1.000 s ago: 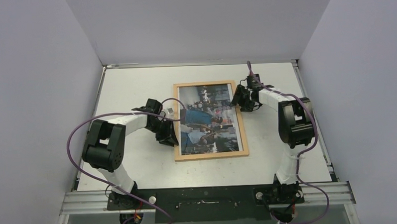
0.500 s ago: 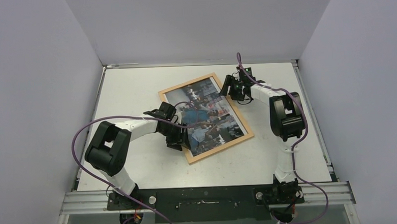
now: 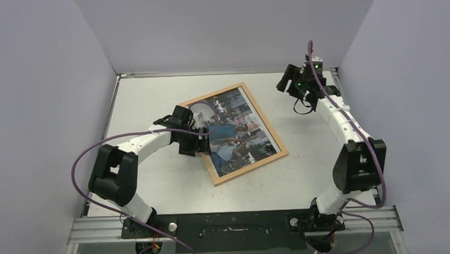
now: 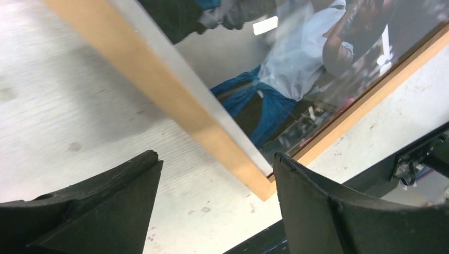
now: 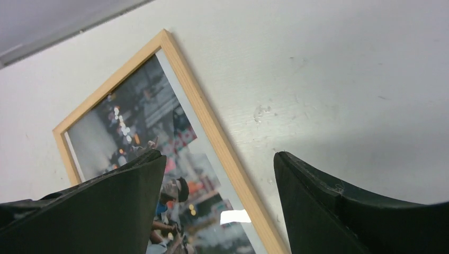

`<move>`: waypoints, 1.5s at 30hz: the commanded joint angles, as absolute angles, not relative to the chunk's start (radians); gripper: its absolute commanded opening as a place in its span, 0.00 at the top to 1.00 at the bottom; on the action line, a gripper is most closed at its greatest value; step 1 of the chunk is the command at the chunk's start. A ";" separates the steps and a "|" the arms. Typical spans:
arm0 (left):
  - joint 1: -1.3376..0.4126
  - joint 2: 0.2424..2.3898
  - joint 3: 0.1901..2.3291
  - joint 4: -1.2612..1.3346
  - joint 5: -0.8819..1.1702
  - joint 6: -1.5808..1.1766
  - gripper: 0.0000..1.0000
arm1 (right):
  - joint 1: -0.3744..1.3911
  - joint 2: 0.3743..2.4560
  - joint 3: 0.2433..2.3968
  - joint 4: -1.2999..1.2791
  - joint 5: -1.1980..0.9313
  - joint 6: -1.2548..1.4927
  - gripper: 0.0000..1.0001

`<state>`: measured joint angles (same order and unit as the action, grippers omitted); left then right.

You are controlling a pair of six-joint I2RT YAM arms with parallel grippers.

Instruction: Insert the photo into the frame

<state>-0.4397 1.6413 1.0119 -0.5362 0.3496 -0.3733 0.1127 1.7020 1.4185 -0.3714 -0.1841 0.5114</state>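
Note:
The light-wood frame (image 3: pixel 266 120) lies flat and tilted in the middle of the table, with the photo (image 3: pixel 234 132) inside it under reflective glazing. My left gripper (image 3: pixel 196 145) is open and empty, low beside the frame's left rail. In the left wrist view the rail (image 4: pixel 159 90) and the photo (image 4: pixel 296 63) lie just beyond the left gripper (image 4: pixel 217 156). My right gripper (image 3: pixel 287 83) is open and empty, raised off the frame's far right corner. The right wrist view looks down past the right gripper (image 5: pixel 219 154) on the frame (image 5: pixel 196 100) and the photo (image 5: pixel 132 121).
Grey walls enclose the table on three sides. The black mounting rail (image 3: pixel 232 223) runs along the near edge and shows in the left wrist view (image 4: pixel 402 159). Purple cables (image 3: pixel 80 160) loop off both arms.
The frame with the photo turned counter-clockwise from square to tilted, then stayed put. My right gripper left the frame's edge and rose toward the far right. My left gripper shifted a little along the left rail.

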 commanded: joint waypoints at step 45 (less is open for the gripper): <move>-0.426 0.737 1.517 -1.039 -0.556 -0.437 0.03 | 0.161 0.635 1.445 -1.005 0.572 0.401 0.00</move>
<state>-0.4259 0.7517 1.4555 -1.0245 -0.5434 -0.4793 0.1589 0.6476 1.4029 -0.9737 0.5453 0.4301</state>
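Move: The framed photo lies flat on the table, its long side slanting. From my left hand, low over the frame's left edge, its middle is about 11 cm ahead, 12 cm to the right and 4 cm down, with its near corner some 15 cm back and 5 cm right. From my raised right hand its middle is about 8 cm back, 19 cm left and 18 cm below; its far corner is 14 cm ahead and 14 cm left. I clear both hands off the framed photo. My left hand rises about 34 cm and swings some 20 cm left, first edging forward, then drawing back, while its fingers tip up towards forward and turn counter-clockwise. My right hand pulls back nearly 30 cm, climbs and drifts right, turning clockwise and tipping up. Both grippers open to nearly full, holding nothing. ##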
